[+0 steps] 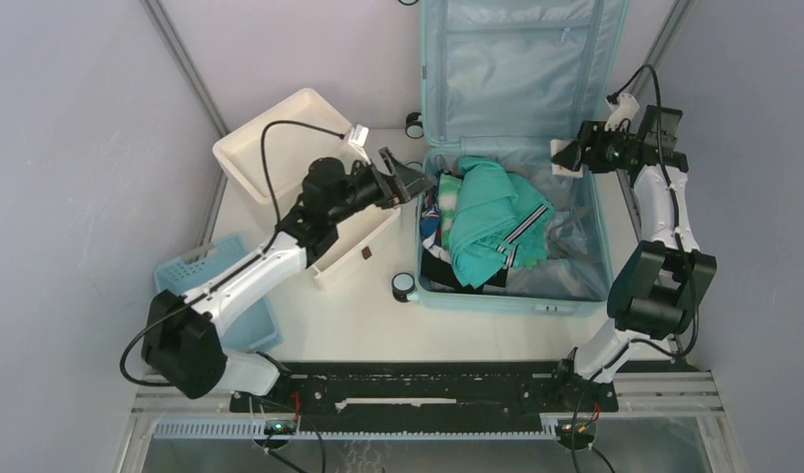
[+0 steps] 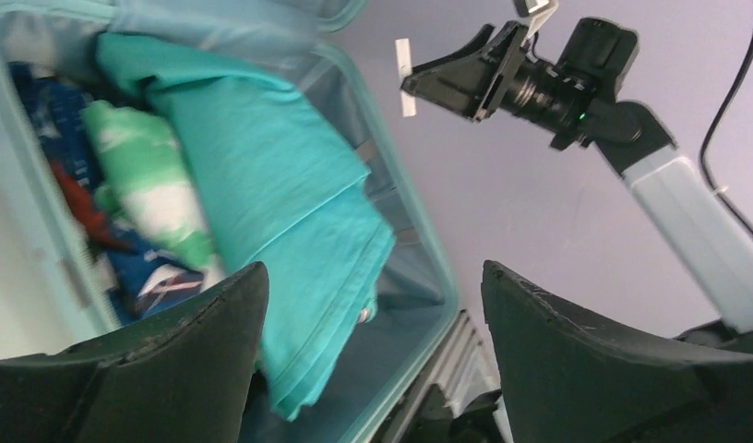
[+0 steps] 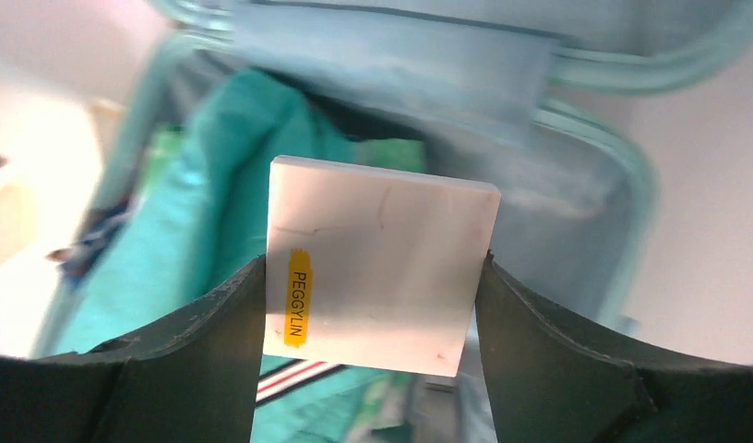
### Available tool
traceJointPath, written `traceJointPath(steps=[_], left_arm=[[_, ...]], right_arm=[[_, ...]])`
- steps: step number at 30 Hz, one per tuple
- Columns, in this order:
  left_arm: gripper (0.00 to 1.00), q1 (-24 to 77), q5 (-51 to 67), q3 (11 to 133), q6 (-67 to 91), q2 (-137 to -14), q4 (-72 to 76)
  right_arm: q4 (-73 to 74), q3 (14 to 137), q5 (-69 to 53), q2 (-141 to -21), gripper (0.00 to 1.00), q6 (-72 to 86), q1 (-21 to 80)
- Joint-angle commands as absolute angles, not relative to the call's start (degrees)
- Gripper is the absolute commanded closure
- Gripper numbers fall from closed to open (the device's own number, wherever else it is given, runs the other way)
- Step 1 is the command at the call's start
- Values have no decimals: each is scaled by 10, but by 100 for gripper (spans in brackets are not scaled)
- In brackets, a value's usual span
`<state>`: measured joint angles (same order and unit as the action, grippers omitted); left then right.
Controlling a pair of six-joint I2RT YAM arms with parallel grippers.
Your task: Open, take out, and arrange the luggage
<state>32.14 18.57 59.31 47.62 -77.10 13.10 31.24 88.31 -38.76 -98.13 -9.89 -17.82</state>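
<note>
The luggage [image 1: 516, 301], a light-blue hard-shell suitcase, lies open on the table with its lid [image 1: 516, 69] standing up at the back. Inside it are a folded teal garment [image 1: 487, 222] [image 2: 280, 175] [image 3: 216, 221] and blue, green and white clothes [image 2: 142, 185]. My left gripper [image 1: 418, 182] [image 2: 373, 277] hangs open at the case's left rim, nothing between its fingers. My right gripper [image 1: 561, 158] [image 3: 371, 268] hovers over the case's back right corner, shut on a flat white plate [image 3: 382, 258] with a yellow label [image 3: 299, 300].
A white drawer unit [image 1: 280, 148] stands left of the case, partly under my left arm. A small blue lattice basket [image 1: 206, 271] sits at the near left. The case's wheels [image 1: 403, 286] stick out on its left side. Grey walls close in on both sides.
</note>
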Motion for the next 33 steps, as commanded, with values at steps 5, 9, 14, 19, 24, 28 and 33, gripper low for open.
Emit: traceJointPath(steps=[5, 9, 14, 19, 24, 28, 33], left_arm=[[14, 345, 168, 731, 600, -872, 193], [17, 350, 183, 781, 642, -918, 166], [18, 372, 166, 847, 633, -955, 86], [21, 389, 130, 880, 616, -976, 8], [29, 398, 122, 905, 608, -995, -38], [40, 404, 126, 939, 582, -1014, -85], [85, 409, 132, 945, 562, -1023, -101]], right_arm=[[256, 838, -636, -903, 64, 1, -133], [297, 836, -660, -893, 64, -66, -93], [327, 839, -644, -884, 64, -112, -37], [339, 854, -621, -886, 64, -130, -2], [351, 869, -597, -889, 63, -145, 46], [356, 880, -583, -892, 64, -149, 58], [368, 893, -572, -896, 63, -162, 69]])
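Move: The white box, held between my right fingers, lies some 36 cm to the right of my left hand, about 10 cm farther forward and 7 cm lower. From my left hand the open drawer sits roughly 17 cm left and 13 cm back, 20 cm below. From my right hand, my left hand is about 36 cm left, 10 cm back and 7 cm up, while the teal garment lies about 15 cm left, 18 cm back and 18 cm below. I swing the white box about 22 cm left and 10 back over the open suitcase with my right hand, rising 5 and turning some 40 degrees counter-clockwise, grip kept. My left hand comes to meet it, 10 cm right and a little forward, rising slightly, then sinking as its fingers tip down; late on they close around the edge by the yellow label and pinch it. ##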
